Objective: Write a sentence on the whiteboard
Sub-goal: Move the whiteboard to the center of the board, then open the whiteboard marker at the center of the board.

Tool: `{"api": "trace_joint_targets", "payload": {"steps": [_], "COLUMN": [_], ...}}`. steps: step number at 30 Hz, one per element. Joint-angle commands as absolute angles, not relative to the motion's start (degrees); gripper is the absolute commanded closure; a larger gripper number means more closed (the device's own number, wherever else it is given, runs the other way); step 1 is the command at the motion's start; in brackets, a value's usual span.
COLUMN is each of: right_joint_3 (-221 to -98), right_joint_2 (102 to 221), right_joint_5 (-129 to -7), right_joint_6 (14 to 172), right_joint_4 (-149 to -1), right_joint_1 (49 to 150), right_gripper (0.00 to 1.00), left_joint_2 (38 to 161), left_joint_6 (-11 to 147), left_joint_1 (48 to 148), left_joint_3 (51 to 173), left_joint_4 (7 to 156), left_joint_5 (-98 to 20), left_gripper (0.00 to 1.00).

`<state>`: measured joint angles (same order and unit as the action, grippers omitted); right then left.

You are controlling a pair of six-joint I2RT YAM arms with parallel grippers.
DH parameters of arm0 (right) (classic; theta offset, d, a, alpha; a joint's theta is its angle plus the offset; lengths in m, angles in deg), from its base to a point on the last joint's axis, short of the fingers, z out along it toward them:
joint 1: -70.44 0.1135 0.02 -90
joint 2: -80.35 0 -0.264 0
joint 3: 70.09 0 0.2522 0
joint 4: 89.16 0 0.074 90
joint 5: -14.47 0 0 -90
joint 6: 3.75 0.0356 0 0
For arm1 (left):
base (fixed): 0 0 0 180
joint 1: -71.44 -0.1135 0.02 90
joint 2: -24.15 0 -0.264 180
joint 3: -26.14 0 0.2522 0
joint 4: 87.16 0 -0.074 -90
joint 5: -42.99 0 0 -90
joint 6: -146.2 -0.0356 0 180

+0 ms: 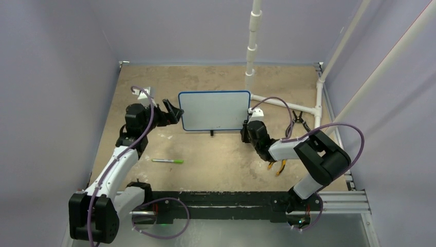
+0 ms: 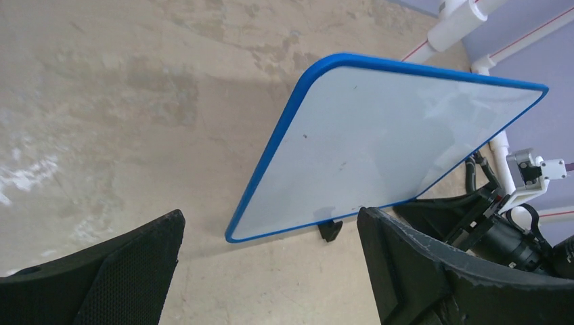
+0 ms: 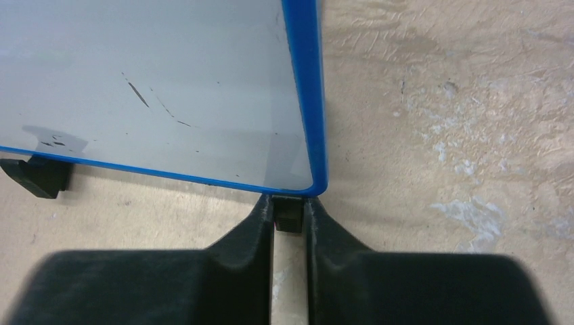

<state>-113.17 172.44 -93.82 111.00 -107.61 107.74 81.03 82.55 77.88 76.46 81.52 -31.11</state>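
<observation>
The whiteboard (image 1: 215,110) stands upright mid-table on small black feet, its blue frame seen in the left wrist view (image 2: 379,142) and the right wrist view (image 3: 149,88). The sentence is out of view; the board face carries only a few short dark streaks (image 3: 139,93). My right gripper (image 3: 289,206) is shut on the black foot (image 3: 289,217) under the board's lower right corner, also seen from above (image 1: 246,131). My left gripper (image 1: 174,110) hovers open just off the board's left edge, with nothing held between its fingers (image 2: 271,223).
A green-capped marker (image 1: 168,161) lies on the table in front of the board, near the left arm. A white pipe frame (image 1: 252,46) rises behind the board and runs along the right side. A black tool lies on the table beside it; orange handles (image 1: 277,167) lie under the right arm.
</observation>
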Motion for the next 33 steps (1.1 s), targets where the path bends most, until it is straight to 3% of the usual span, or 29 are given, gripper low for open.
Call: {"api": "trace_joint_targets", "payload": {"steps": [1,7,10,21,33], "right_joint_3": [-110.5,-107.3,-104.6,-102.8,-103.2], "right_joint_2": [169.9,164.0,157.7,136.5,131.5], "right_joint_5": [-91.0,-91.9,-92.5,-92.8,-91.8], "right_joint_6": [115.6,117.2,118.8,119.0,117.7], "right_joint_4": [-109.6,-108.9,-108.0,-100.1,-98.3], "right_joint_1": [108.6,108.7,108.7,108.8,108.8], "right_gripper": [0.70,0.25,0.13,0.03,0.02], "left_joint_2": [81.2,82.2,83.0,93.3,98.9], "left_joint_6": [91.6,92.3,92.2,86.5,81.7], "left_joint_1": [77.8,77.9,78.7,84.2,90.9], "left_joint_3": [70.3,65.2,63.5,68.0,70.0], "left_joint_4": [96.0,106.6,109.4,110.4,112.9], "left_joint_5": [-26.7,-26.1,-26.5,-33.6,-36.5], "left_gripper": [0.01,0.05,0.05,0.05,0.05]}}
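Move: The whiteboard's middle lies about 14 cm to the left hand's right, 5 cm ahead and 9 cm below; its left edge is about 5 cm ahead, 1 cm right and 9 cm below. The green marker is some 12 cm back, 6 cm left and 18 cm below that hand. The right hand has the board's right foot between its fingers; from it, the board's middle is roughly 12 cm left, 5 cm ahead and 8 cm up, and the yellow pliers 11 cm back and 16 cm right. Open the right gripper wide to let go of the whiteboard's right foot, easing back about 5 cm, then lift it some 13 cm clear, rolling its left side up and tipping the fingers up a little. Meanwhile bring the open left gripper down and to the right, about 7 cm down and 6 cm across, until the board's left edge lies between its fingertips; don't close. ##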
